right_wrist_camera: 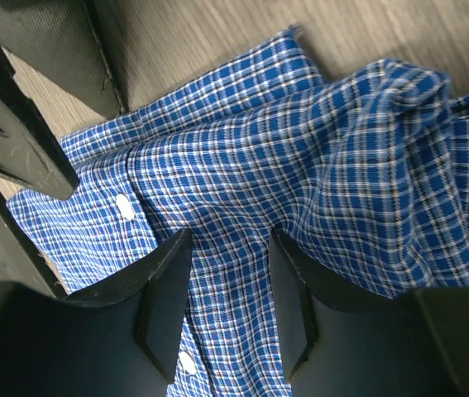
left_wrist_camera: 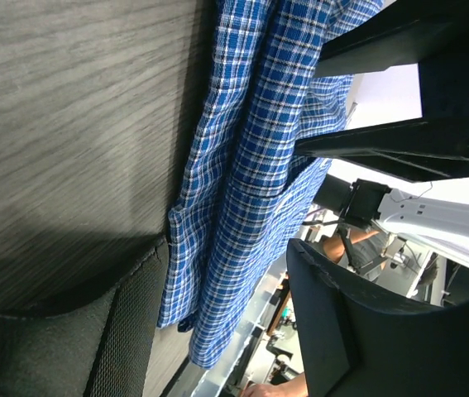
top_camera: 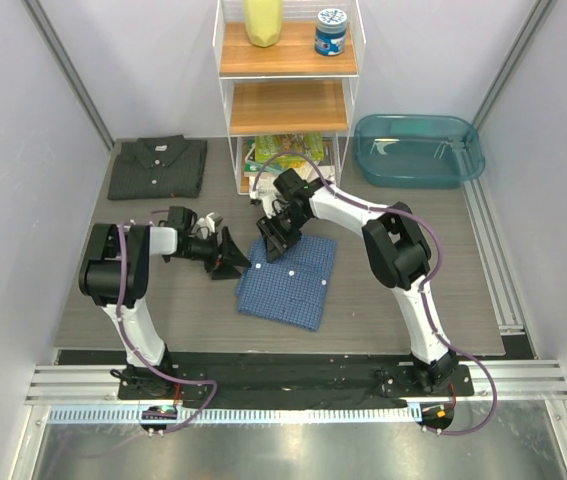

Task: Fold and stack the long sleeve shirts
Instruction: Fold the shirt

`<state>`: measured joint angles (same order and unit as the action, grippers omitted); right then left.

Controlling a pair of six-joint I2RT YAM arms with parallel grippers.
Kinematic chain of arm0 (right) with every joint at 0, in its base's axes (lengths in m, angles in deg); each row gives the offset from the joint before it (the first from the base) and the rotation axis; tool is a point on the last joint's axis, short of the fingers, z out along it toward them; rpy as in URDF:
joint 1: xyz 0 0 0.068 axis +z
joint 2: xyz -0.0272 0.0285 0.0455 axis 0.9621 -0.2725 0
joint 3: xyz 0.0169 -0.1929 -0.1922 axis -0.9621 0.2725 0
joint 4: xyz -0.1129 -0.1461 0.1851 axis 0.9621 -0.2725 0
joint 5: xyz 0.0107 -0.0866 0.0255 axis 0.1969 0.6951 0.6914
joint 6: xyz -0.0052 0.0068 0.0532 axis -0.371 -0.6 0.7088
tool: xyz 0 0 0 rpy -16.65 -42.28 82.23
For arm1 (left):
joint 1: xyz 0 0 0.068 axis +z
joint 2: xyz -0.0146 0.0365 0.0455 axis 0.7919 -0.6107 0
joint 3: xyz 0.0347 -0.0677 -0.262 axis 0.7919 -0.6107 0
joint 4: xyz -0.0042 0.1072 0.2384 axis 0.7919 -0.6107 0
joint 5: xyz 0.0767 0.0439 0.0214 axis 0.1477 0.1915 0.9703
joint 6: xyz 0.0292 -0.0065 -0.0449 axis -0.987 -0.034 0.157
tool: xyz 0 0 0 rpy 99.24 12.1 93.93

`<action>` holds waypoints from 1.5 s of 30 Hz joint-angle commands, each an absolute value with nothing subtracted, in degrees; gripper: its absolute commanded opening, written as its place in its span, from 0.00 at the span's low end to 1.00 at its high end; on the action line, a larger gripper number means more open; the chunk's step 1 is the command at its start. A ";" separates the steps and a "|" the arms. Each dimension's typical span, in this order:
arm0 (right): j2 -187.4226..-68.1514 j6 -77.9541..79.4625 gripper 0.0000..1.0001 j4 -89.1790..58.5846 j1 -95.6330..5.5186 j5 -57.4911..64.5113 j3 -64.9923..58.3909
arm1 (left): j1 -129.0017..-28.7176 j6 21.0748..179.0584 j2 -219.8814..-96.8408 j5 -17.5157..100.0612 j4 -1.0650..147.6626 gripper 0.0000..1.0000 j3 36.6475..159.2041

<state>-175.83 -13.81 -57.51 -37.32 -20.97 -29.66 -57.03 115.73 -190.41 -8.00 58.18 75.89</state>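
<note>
The blue check shirt (top_camera: 288,280) lies folded mid-table. My right gripper (top_camera: 275,235) comes down on its back edge. In the right wrist view the gripper (right_wrist_camera: 230,240) is pressed into the cloth. A band of shirt (right_wrist_camera: 234,165) fills the gap between its fingers (right_wrist_camera: 164,289), and creases run out from the tips. My left gripper (top_camera: 231,258) is at the shirt's left edge. There the gripper (left_wrist_camera: 226,248) stands open around the hanging layered edge (left_wrist_camera: 242,190), and one finger (left_wrist_camera: 358,331) is clear of the cloth. The charcoal shirt (top_camera: 158,167) lies folded at the back left.
A white wire shelf unit (top_camera: 288,95) stands at the back middle, with a yellow object (top_camera: 263,20) and a blue jar (top_camera: 331,32) on top and packets (top_camera: 283,152) at its foot. A teal tub (top_camera: 418,150) sits back right.
</note>
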 commanded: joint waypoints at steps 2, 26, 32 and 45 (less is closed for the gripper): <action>-177.84 -13.35 0.48 -56.27 -37.36 -18.47 -29.71 | -58.25 114.68 -194.31 2.07 61.08 0.62 74.54; -178.81 -13.44 0.48 -55.66 -37.36 -18.91 -29.44 | -62.99 125.05 -198.71 5.24 73.13 0.43 75.33; -176.53 -12.22 0.51 -55.66 -37.62 -18.82 -29.44 | -62.21 119.71 -196.34 7.78 62.96 0.00 78.92; -156.85 -9.48 0.77 -57.50 -49.66 -22.95 -17.51 | -45.17 78.84 -187.02 39.58 12.79 0.00 106.06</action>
<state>-165.29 -9.35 -56.79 -46.52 -23.61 -20.68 -51.08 95.47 -189.17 21.39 30.38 95.19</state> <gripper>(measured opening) 0.760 0.058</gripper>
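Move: The folded blue shirt's left edge stands about 4 cm to the right of the open left gripper, some 1 cm ahead and a centimetre or so below it; from the right gripper, whose fingertips rest on the shirt, that edge is roughly 4 cm left and 2 cm back. The dark folded shirt lies some 23 cm ahead and 18 cm left of the left hand; the shelf rack's bottom shelf is about 24 cm ahead, 11 cm right and slightly higher. The shirt's folded left edge is taken between the left fingers: they ease some 3.5 cm right onto it, dip about a centimetre and shut, while the right fingertips stay put, steadying the cloth. Then the left hand pulls the pinched edge quickly left, about 14 cm, also forward and slightly up, rolling some 30 degrees left side up; the right hand comes free, opening wider as it rises and goes right. ##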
